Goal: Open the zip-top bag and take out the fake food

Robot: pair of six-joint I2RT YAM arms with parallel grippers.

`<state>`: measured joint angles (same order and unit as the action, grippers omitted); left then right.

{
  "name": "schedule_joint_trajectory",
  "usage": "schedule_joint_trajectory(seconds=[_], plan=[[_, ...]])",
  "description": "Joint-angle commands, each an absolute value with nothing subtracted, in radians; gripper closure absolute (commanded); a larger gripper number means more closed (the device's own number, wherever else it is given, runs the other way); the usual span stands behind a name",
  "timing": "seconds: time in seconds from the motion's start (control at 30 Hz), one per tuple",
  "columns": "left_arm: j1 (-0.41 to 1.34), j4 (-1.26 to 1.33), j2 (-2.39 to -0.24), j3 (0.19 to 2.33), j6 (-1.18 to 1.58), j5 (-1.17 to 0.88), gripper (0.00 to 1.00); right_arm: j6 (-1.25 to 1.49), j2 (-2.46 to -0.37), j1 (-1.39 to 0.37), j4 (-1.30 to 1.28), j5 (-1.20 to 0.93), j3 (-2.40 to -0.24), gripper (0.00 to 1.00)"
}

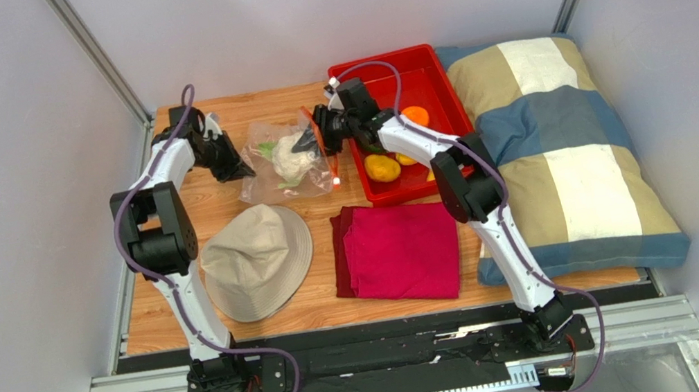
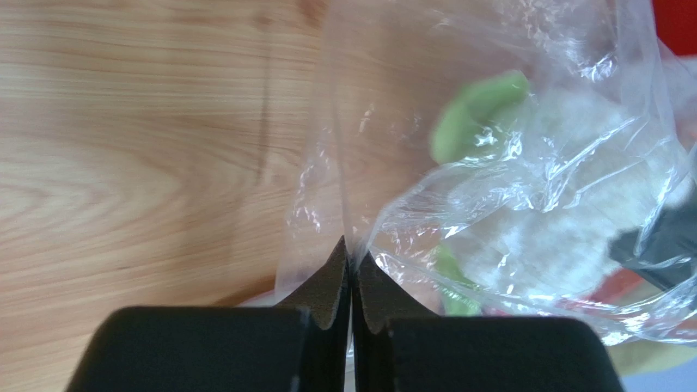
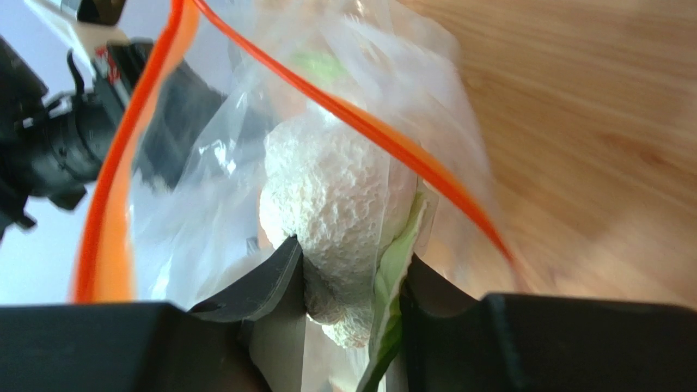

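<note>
The clear zip-top bag lies at the back of the table, its orange-red zip strip spread open. The white cauliflower with green leaves sits inside it. My left gripper is shut on the bag's far plastic edge. My right gripper reaches into the bag's mouth and is shut on the cauliflower; the fingertips press its white head and green leaf. A yellow fruit and an orange lie in the red tray.
A beige hat lies front left. A folded magenta cloth lies front centre. A striped pillow fills the right side. The red tray stands right behind my right arm.
</note>
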<state>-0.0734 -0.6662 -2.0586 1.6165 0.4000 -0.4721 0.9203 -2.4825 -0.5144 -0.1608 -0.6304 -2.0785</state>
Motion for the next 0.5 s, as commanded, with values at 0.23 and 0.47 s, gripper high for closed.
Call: schedule_joint_trajectory(seconds=[0.23,0.47], plan=[[-0.175,-0.667,-2.051,1.768,0.443,-0.324,1.00,0.589,-2.158,-0.345,-0.492,-0.617,-2.000,1.00],[-0.158,-0.727,-1.999,1.778,0.428,-0.243,0.50,0.526,-2.220,-0.210,-0.620,-0.557,-2.138,0.94]])
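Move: The right gripper, inside the bag, already grips the cauliflower; the middle of the red bin where it belongs lies about 24 cm to its right, level fore-and-aft, some 8 cm lower. In the bin the orange sits about 27 cm right and 1 cm ahead, the yellow fruit 17 cm right and 9 cm back. The left gripper pinches the bag's closed end: the cauliflower is about 11 cm to its right and 2 cm ahead, the hat about 21 cm straight back. Draw the right gripper some 16 cm to the right and 8 cm up, keeping its grip on the cauliflower and bringing it out through the orange zip towards the red bin. Meanwhile take the left gripper the opposite way, about 7 cm left with fingers shut, then up and a little forward, leaving the bag and opening to about half. ##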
